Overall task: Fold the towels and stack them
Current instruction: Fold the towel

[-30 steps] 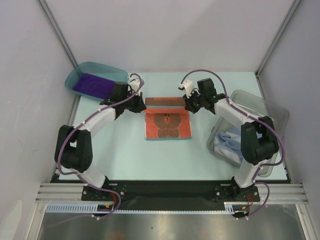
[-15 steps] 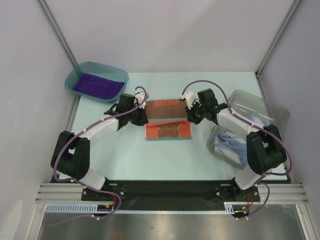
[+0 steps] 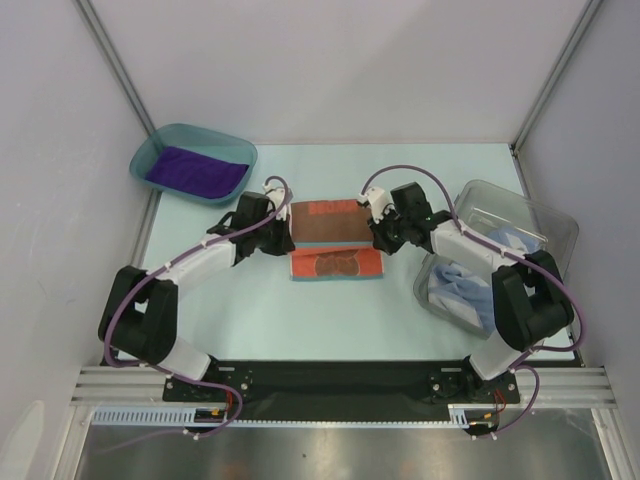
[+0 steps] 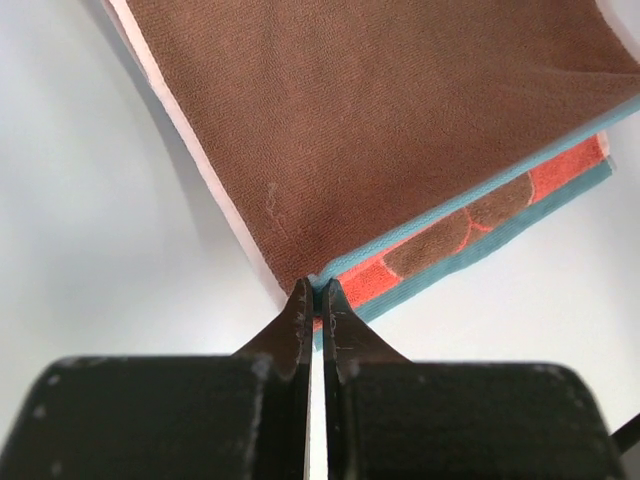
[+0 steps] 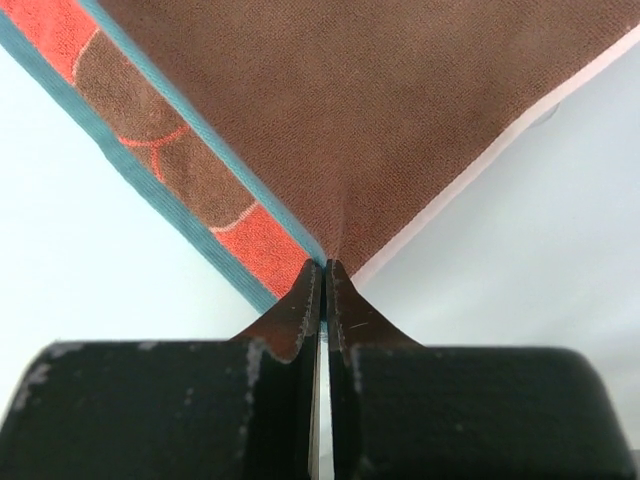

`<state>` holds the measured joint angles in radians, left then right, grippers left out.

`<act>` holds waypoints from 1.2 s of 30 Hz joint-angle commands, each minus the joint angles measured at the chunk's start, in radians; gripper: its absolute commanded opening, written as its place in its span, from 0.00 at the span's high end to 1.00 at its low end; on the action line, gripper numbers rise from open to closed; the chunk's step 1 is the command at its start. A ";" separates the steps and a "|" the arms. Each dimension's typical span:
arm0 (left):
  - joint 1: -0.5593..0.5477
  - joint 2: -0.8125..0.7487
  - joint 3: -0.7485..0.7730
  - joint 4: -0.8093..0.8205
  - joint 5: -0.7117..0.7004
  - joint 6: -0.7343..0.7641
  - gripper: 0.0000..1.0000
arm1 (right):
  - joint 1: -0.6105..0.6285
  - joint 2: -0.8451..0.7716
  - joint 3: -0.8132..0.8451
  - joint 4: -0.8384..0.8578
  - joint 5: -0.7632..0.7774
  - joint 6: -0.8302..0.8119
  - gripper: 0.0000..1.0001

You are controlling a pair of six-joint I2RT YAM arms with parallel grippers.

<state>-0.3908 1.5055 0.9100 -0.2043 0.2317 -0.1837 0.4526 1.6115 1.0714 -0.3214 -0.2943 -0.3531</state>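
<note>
A brown-red towel [image 3: 334,228] with orange and light-blue edges lies mid-table, its far half drawn over toward the near edge, brown underside up. The orange face with its brown figure [image 3: 338,264] still shows along the front. My left gripper [image 3: 291,238] is shut on the folded flap's left corner [image 4: 316,290]. My right gripper [image 3: 377,237] is shut on the flap's right corner [image 5: 326,258]. A deep purple towel [image 3: 196,172] lies in the teal tray [image 3: 146,150] at the back left. Light blue towels [image 3: 462,283] sit in the clear bin [image 3: 542,226] on the right.
Grey walls and metal posts close in the back and sides. A black rail [image 3: 340,378] with both arm bases runs along the near table edge. The tray and bin flank the brown-red towel.
Both grippers have carried the towel's far edge toward the near side, so the brown flap now covers most of the orange face. The arms have drawn back with it.
</note>
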 commanded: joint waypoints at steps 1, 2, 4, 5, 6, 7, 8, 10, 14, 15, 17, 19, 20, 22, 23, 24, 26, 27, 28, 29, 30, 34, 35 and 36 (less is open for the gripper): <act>0.001 -0.054 -0.022 0.008 -0.019 -0.033 1.00 | -0.003 -0.050 -0.017 -0.019 0.081 0.029 1.00; 0.000 -0.056 -0.037 0.008 -0.020 -0.037 1.00 | -0.002 -0.041 -0.022 -0.019 0.089 0.038 1.00; -0.002 -0.059 -0.051 0.016 -0.026 -0.043 1.00 | 0.011 -0.029 -0.028 -0.030 0.109 0.049 1.00; -0.002 -0.056 -0.059 0.014 -0.029 -0.043 1.00 | 0.017 -0.022 -0.034 -0.027 0.119 0.058 1.00; -0.002 -0.054 -0.062 0.013 -0.028 -0.043 1.00 | 0.020 -0.021 -0.044 -0.022 0.130 0.060 1.00; -0.002 -0.050 -0.062 0.013 -0.026 -0.043 1.00 | 0.024 -0.021 -0.048 -0.021 0.132 0.063 1.00; -0.003 -0.047 -0.060 0.005 -0.029 -0.040 1.00 | 0.023 -0.021 -0.051 -0.018 0.138 0.065 1.00; -0.005 -0.041 -0.059 0.002 -0.025 -0.042 1.00 | 0.023 -0.025 -0.060 -0.018 0.144 0.069 1.00; -0.008 -0.021 -0.054 -0.009 -0.020 -0.049 1.00 | 0.026 -0.035 -0.060 -0.021 0.158 0.081 1.00; -0.008 -0.016 -0.051 -0.015 -0.023 -0.043 1.00 | 0.026 -0.038 -0.060 -0.021 0.171 0.082 0.99; -0.008 -0.008 -0.039 -0.032 -0.023 -0.042 0.99 | 0.026 -0.042 -0.068 -0.024 0.179 0.082 0.97; -0.011 -0.004 -0.040 -0.037 -0.025 -0.046 1.00 | 0.026 -0.035 -0.070 -0.030 0.178 0.089 0.95; -0.014 -0.004 -0.045 -0.034 -0.029 -0.049 1.00 | 0.026 -0.032 -0.074 -0.033 0.170 0.094 0.94; -0.022 0.005 -0.051 -0.032 -0.046 -0.059 1.00 | 0.034 -0.018 -0.079 -0.039 0.161 0.108 0.90; -0.025 0.012 -0.054 -0.035 -0.051 -0.062 1.00 | 0.038 -0.015 -0.086 -0.042 0.162 0.111 0.88; -0.028 0.018 -0.054 -0.038 -0.054 -0.062 1.00 | 0.044 -0.010 -0.088 -0.042 0.165 0.114 0.83; -0.042 0.036 -0.049 -0.052 -0.072 -0.063 1.00 | 0.046 0.005 -0.088 -0.050 0.162 0.121 0.77; -0.046 0.041 -0.048 -0.055 -0.077 -0.065 1.00 | 0.046 0.010 -0.080 -0.056 0.159 0.124 0.74; -0.052 0.045 -0.045 -0.058 -0.083 -0.068 1.00 | 0.046 0.017 -0.079 -0.070 0.147 0.129 0.72; -0.057 0.048 -0.043 -0.066 -0.092 -0.068 0.99 | 0.046 0.018 -0.077 -0.074 0.133 0.132 0.70; -0.063 0.051 -0.039 -0.075 -0.103 -0.066 0.98 | 0.046 0.016 -0.073 -0.079 0.126 0.135 0.69; -0.086 0.036 -0.020 -0.096 -0.100 -0.066 0.72 | 0.038 -0.004 -0.071 -0.094 0.107 0.138 0.70; -0.092 0.019 -0.019 -0.099 -0.092 -0.068 0.71 | 0.037 -0.013 -0.070 -0.099 0.101 0.141 0.71; -0.097 0.010 -0.022 -0.098 -0.071 -0.079 0.68 | 0.034 -0.018 -0.065 -0.103 0.096 0.143 0.71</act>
<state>-0.4652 1.5558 0.8585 -0.2867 0.1516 -0.2443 0.4931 1.6249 0.9920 -0.4023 -0.1749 -0.2314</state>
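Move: Both hands hold the towel's upper hem by its corners, 5 or 6 cm above the table. The lower layer's near-left corner lies about 6 cm back from the left gripper, level sideways and 6 cm below; its near-right corner lies about 6 cm back from the right gripper, 2 cm to its right and 6 cm below. The far fold's middle is some 13 cm ahead of the left gripper and 9 cm to its right. The clear bin's middle is roughly 26 cm right of the right gripper, about level with it. Lower both grippers back and down together, about 4 cm each way, bringing the pinched hem towards the lower layer's near edge; ease off midway and tip the fingers about 10 degrees steeper. Open the right fingers partway first, drifting 2 cm outward to the right, then part the left ones at the very end to release the hem. ##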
